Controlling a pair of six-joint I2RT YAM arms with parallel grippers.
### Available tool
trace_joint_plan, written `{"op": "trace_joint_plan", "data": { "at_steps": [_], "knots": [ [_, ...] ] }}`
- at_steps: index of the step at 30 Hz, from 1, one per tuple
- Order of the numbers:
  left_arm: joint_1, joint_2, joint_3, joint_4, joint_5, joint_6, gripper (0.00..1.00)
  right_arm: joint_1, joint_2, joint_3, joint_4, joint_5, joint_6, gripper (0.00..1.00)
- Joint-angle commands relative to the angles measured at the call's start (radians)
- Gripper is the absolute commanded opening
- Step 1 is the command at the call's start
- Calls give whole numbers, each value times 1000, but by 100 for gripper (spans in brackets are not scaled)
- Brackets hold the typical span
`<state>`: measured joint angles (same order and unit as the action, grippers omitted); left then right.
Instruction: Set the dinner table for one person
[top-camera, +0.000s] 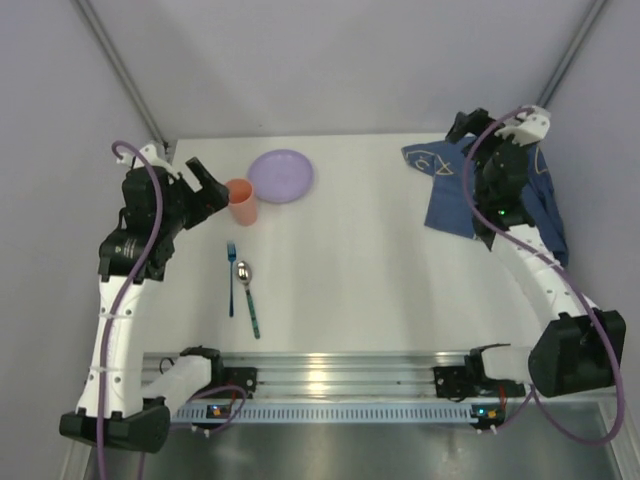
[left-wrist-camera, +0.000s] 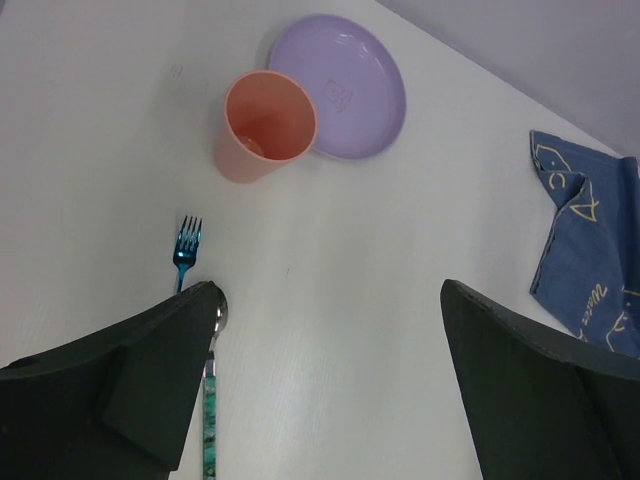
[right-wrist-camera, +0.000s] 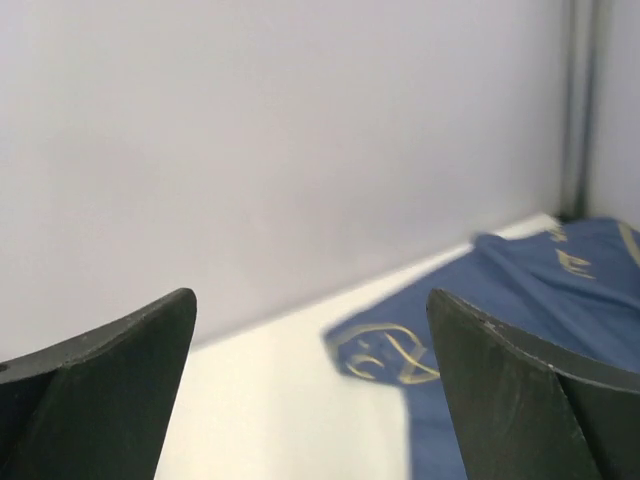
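The white dinner table (top-camera: 350, 260) holds a purple plate (top-camera: 281, 175) at the back left, with an orange cup (top-camera: 241, 201) upright just in front of it. A blue fork (top-camera: 231, 278) and a spoon (top-camera: 248, 295) with a green patterned handle lie side by side nearer the front. My left gripper (top-camera: 208, 185) is open and empty, raised just left of the cup. Its wrist view shows the cup (left-wrist-camera: 265, 125), plate (left-wrist-camera: 345, 85), fork (left-wrist-camera: 185, 248) and spoon (left-wrist-camera: 210, 400). My right gripper (top-camera: 463, 128) is open and empty, above the blue cloth's far corner.
A blue cloth with cream lettering lies crumpled at the back right, partly under the right arm; it also shows in the right wrist view (right-wrist-camera: 480, 350) and the left wrist view (left-wrist-camera: 590, 250). Grey walls close the back and sides. A metal rail (top-camera: 330, 375) runs along the near edge.
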<state>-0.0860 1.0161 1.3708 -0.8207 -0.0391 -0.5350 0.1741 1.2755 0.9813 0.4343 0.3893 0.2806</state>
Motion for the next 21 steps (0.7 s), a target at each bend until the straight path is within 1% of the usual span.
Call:
{"op": "trace_joint_plan", "data": {
  "at_steps": [1, 2, 3, 4, 5, 6, 7, 9, 12, 15, 18, 21],
  "knots": [
    [2, -66, -97, 86, -73, -129, 99, -103, 57, 117, -312, -149, 328, 100],
    [2, -71, -113, 106, -53, -134, 99, -119, 147, 182, -412, -189, 357, 100],
    [2, -71, -121, 110, -41, -149, 99, -127, 201, 341, -524, -232, 350, 100],
    [2, -57, -110, 100, -32, -154, 99, -130, 258, 424, -734, -234, 333, 100],
    [2, -51, -99, 89, -31, -152, 99, -130, 369, 503, -832, -209, 316, 100],
    [2, -47, -85, 71, -36, -145, 99, -128, 424, 636, -923, -198, 318, 100],
    [2, -47, -76, 58, -51, -138, 99, -136, 517, 687, -1050, -195, 315, 100],
    [2, -59, -75, 55, -62, -111, 99, -136, 594, 794, -1132, -204, 309, 100],
    [2, -85, -76, 54, -59, -82, 99, -136, 695, 845, -1203, -236, 292, 100],
    [2, -96, -65, 35, -38, -69, 99, -137, 774, 867, -1256, -247, 285, 100],
    [2, -99, -42, 11, -30, -56, 99, -133, 849, 888, -1305, -289, 270, 99],
    [2, -109, -33, -9, -44, -42, 99, -119, 909, 898, -1332, -294, 266, 97]
  ]
}}
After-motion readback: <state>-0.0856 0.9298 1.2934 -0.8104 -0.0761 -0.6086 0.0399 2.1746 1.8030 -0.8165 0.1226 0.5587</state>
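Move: The blue napkin's near-left corner is some 34 cm below my right hand, roughly 3 cm back and 4 cm to the left; the napkin's middle lies about 6 cm ahead and 14 cm to the right. The purple plate is about 10 cm ahead and 50 cm to the left of my right hand, at table height. From my left hand, the napkin's middle is roughly 20 cm ahead, 69 cm to the right and 33 cm down. I swing my right hand down onto the napkin's near-left part: first about 10 cm forward with a slight rise, then some 30 cm down while drawing back about 6 cm. Meanwhile the wrist tips by about 70 degrees, from level to steeply downward. The open fingers stop low over the cloth by its left edge; no touch can be made out. ##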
